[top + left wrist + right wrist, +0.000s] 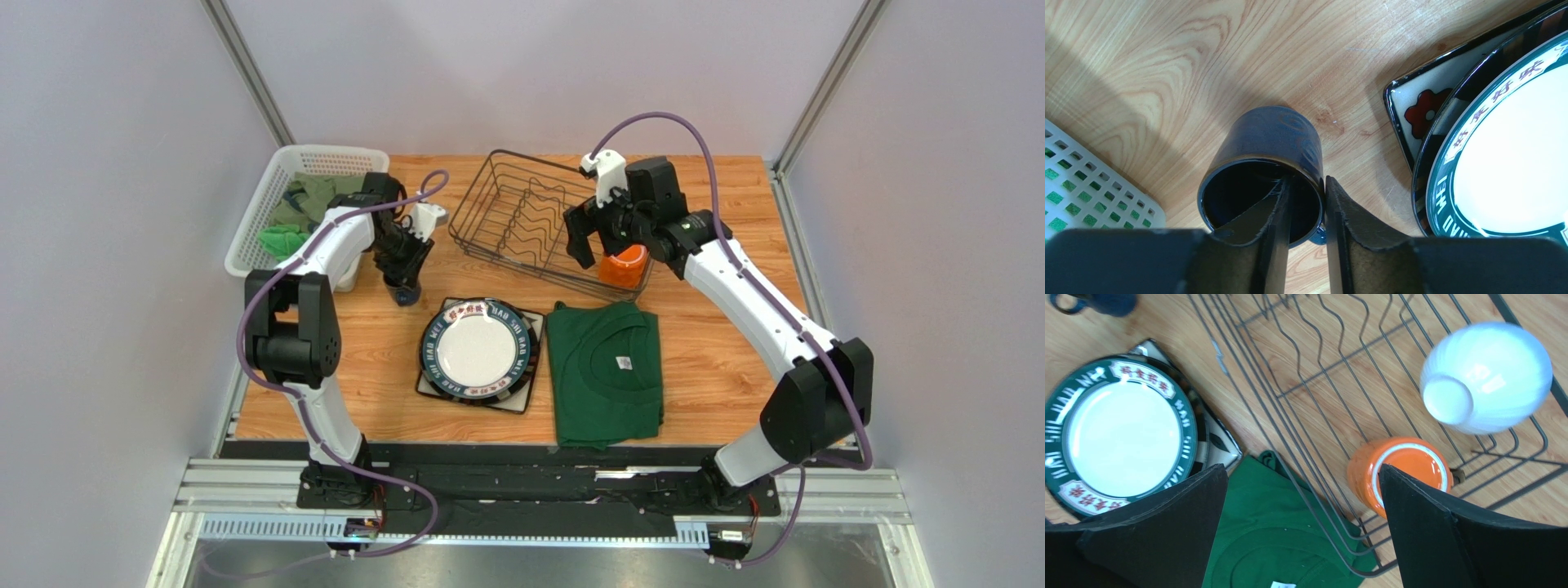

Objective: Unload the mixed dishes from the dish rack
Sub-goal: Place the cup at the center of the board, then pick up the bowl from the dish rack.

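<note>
The dark blue mug [1269, 138] stands upright on the wood left of the plates. My left gripper [1308, 180] straddles its rim, one finger inside and one outside, the jaws slightly open with a gap to the wall. A round dark-rimmed plate [478, 346] lies on the square flower-patterned plate [429, 382]. The dish rack [491, 202] holds the orange mug [1404, 471] in its near right corner and an upturned white bowl [1484, 376]. My right gripper [1301, 471] hangs wide open over that corner, one finger beside the orange mug, holding nothing.
A folded green shirt [604, 374] lies right of the plates, its top edge under the rack's near corner. A white perforated basket [276, 184] with green cloth stands at the back left, close to the blue mug. Frame posts rise at the back corners.
</note>
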{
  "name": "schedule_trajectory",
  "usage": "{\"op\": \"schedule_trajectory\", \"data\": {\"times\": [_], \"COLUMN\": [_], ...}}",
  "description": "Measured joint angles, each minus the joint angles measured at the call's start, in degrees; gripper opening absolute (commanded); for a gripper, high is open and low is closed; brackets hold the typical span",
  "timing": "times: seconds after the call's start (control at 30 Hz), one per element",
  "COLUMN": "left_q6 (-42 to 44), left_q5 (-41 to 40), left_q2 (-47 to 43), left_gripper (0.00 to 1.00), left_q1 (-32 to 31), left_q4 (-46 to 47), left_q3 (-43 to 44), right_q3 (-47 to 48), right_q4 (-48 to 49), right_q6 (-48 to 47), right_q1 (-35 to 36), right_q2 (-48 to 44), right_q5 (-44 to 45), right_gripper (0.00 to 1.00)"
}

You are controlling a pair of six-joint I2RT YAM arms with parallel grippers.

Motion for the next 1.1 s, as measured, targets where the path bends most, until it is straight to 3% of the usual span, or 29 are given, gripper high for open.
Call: {"op": "schedule_trajectory", "data": {"times": [0.17,0.6,1.1], "left_q6": [0.0,-0.2,-0.7], "left_q5": [-0.2,1.2,3.9], "left_q2": [0.0,-4.0,-13.0], "left_gripper": [0.49,0.63,0.66], "left_q1": [0.0,0.0,0.0], "left_q4": [0.1,0.0,-0.5], "left_q3": [-0.3,-0.4,-0.5], "right_q3": [1.2,8.5,17.6], "right_q4": [-2.3,-3.3,-2.7], "right_q6": [-1.1,-4.4,-13.1], "right_q1": [-0.5,-3.7,-6.7], "right_q2": [3.5,11.5,21.9], "right_q5": [5.6,14.1,19.8], "right_gripper": [1.0,1.0,1.0]}}
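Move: Just left of the left hand, about 3 cm and 1 ahead, stands the blue cup, its middle some 3 cm lower, its rim between the fingers; the plate stack lies roughly 13 back and 15 right, the white basket 15 ahead and 20 left. For the empty right hand the white bowl is about 17 cm ahead, 10 right and 16 below, while the orange cup sits 5 ahead, 10 right, 17 below. Opening its already parted fingers further, from about a third to two thirds, the left hand lifts some 8 cm off the blue cup's rim, tilting slightly. Meanwhile the right hand, held wide open, travels about 12 cm forward, 8 to the right and 5 down over the rack towards the white bowl, rolling and swinging clockwise so the fingers point more steeply down; it doesn't reach the bowl. ##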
